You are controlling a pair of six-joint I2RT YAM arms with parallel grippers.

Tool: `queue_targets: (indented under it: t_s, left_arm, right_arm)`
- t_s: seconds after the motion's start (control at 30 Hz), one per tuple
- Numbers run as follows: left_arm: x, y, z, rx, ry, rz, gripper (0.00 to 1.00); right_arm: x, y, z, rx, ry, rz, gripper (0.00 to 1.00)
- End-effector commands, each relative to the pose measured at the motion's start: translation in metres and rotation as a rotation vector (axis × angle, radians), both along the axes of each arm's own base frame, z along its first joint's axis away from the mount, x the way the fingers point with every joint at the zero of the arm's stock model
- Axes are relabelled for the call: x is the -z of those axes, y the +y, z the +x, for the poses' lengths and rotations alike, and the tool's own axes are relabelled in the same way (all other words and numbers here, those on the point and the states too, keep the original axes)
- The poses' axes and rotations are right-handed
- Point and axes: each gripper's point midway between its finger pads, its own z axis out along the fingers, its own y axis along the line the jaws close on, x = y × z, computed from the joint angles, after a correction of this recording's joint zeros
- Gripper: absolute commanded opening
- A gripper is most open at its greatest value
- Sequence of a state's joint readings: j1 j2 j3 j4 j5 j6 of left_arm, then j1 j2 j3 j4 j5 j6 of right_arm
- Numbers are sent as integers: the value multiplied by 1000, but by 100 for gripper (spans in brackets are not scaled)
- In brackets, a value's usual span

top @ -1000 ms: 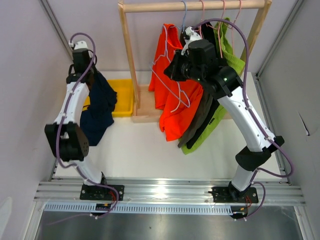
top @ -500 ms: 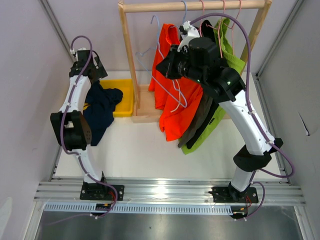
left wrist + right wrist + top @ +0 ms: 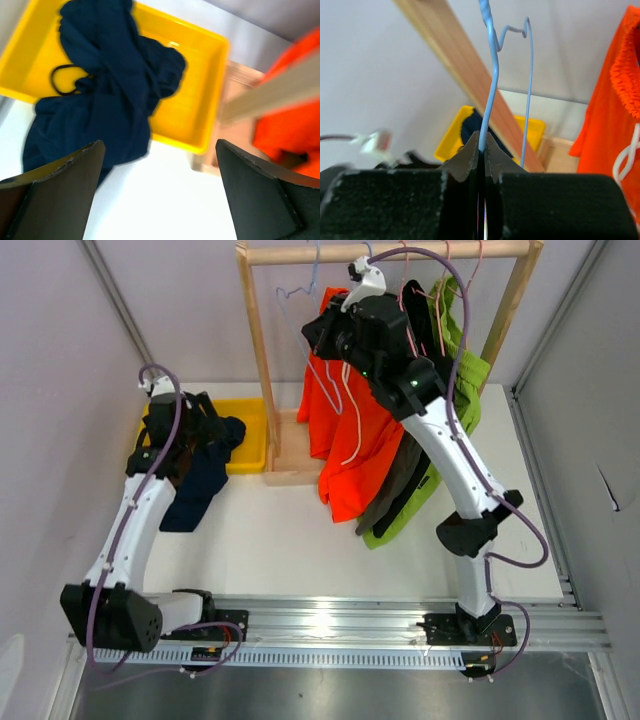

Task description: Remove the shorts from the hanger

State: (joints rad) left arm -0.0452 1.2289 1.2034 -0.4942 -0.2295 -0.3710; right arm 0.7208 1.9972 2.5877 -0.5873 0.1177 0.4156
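The navy shorts [image 3: 203, 462] [image 3: 107, 85] lie crumpled, partly in the yellow bin [image 3: 252, 438] [image 3: 200, 85] and partly on the table. My left gripper [image 3: 208, 422] [image 3: 159, 145] hangs open just above them, holding nothing. My right gripper [image 3: 320, 335] [image 3: 481, 136] is shut on the bare light-blue wire hanger [image 3: 297, 288] [image 3: 491, 75], up near the wooden rail [image 3: 400, 252]. Orange shorts [image 3: 345, 430] [image 3: 615, 100] with a white drawstring hang from the rail on a blue hanger, a dark olive-grey pair [image 3: 398, 480] and a lime green pair [image 3: 468, 375] on pink ones.
The wooden rack's left post [image 3: 257, 360] [image 3: 465, 65] and base [image 3: 290, 472] stand between the bin and the hanging clothes. Grey walls close in the table on both sides. Bare white tabletop [image 3: 300, 540] lies in front of the rack.
My left gripper opened and let the navy shorts drop onto the bin, then drew back toward me. My right gripper raised the blue hanger toward the rail.
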Motion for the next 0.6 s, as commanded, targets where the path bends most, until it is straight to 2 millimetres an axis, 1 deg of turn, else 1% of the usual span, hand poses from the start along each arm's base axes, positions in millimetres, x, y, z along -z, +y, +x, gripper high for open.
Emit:
queue_targets:
  t_s: [0.0, 0.03, 0.07, 0.13, 0.17, 0.2, 0.27, 0.3, 0.33, 0.37, 0.4, 0.43, 0.47, 0.5, 0.53, 0.57]
  left_arm:
    - [-24, -28, -15, 65, -103, -9, 99]
    - [-28, -31, -20, 73, -112, -5, 99]
    - [-37, -32, -26, 69, -139, -3, 99]
    - [-45, -41, -35, 95, -152, -1, 99]
    - [-51, -40, -39, 90, -166, 2, 99]
    - [-66, -45, -45, 104, -201, -1, 99]
    - [-78, -50, -50, 122, -230, -5, 99]
    - [-81, -56, -52, 141, -238, -7, 99]
    - [-86, -58, -54, 145, -248, -8, 99]
    - [-85, -60, -55, 149, -242, -5, 99]
    - [-83, -63, -56, 157, -236, -3, 99]
    - [-81, -65, -57, 163, -232, -5, 99]
    - [-78, -66, -58, 166, -223, -8, 99]
    - [-79, -70, -60, 179, -226, -10, 99]
    - [-70, -72, -62, 185, -209, -5, 99]
    - [-71, -72, -66, 187, -218, -8, 99]
  right_arm:
    - [-23, -3, 28, 93, -120, 60, 0]
    - [-22, -3, 32, 104, -126, 61, 0]
    - [-19, -1, 37, 114, -127, 59, 0]
    - [-16, -2, 40, 123, -120, 58, 0]
    - [-11, -2, 40, 124, -104, 51, 0]
    - [-9, -1, 36, 117, -94, 44, 0]
    - [-7, -1, 30, 116, -89, 32, 0]
    - [-6, -4, 22, 116, -84, 20, 0]
    - [-5, -3, 17, 110, -82, 14, 7]
    - [-8, -7, 13, 117, -83, 12, 48]
    - [0, -8, 11, 123, -70, -7, 66]
    - [-13, -19, 2, 133, -85, 1, 77]
    - [-13, -25, -2, 153, -76, -14, 87]
    - [-16, -32, -5, 165, -79, -21, 89]
    - [-28, -44, -15, 177, -95, -21, 92]
    - [-29, -53, -19, 200, -90, -36, 93]
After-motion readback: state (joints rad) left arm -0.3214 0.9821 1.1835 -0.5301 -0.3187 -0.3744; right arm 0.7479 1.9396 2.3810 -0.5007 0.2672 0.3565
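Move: The rack's rail, where the blue hanger in the right fingers is going, is roughly 8 cm ahead of and 8 cm above that hand. The orange shorts hang 7 cm to the hand's right, 6 ahead and 17 below; the left post is 9 cm left and 8 ahead. From the empty left hand, the orange shorts are 26 cm right and 8 ahead, a little above; the dropped navy shorts lie 10 ahead, 6 left, some 19 below. The right hand carries the pinched, empty blue hanger forward and down, about 5 cm each way, to set its hook over the rail left of the orange shorts, then opens wide, lets the wire go and backs off some 3 cm with a slight rise. Meanwhile the left hand, still wide open and empty, leaves the navy shorts in the yellow tray and swings right, up and back towards the orange shorts, about 7 cm right, its fingers tipping up and turning clockwise by some 10 degrees each. ##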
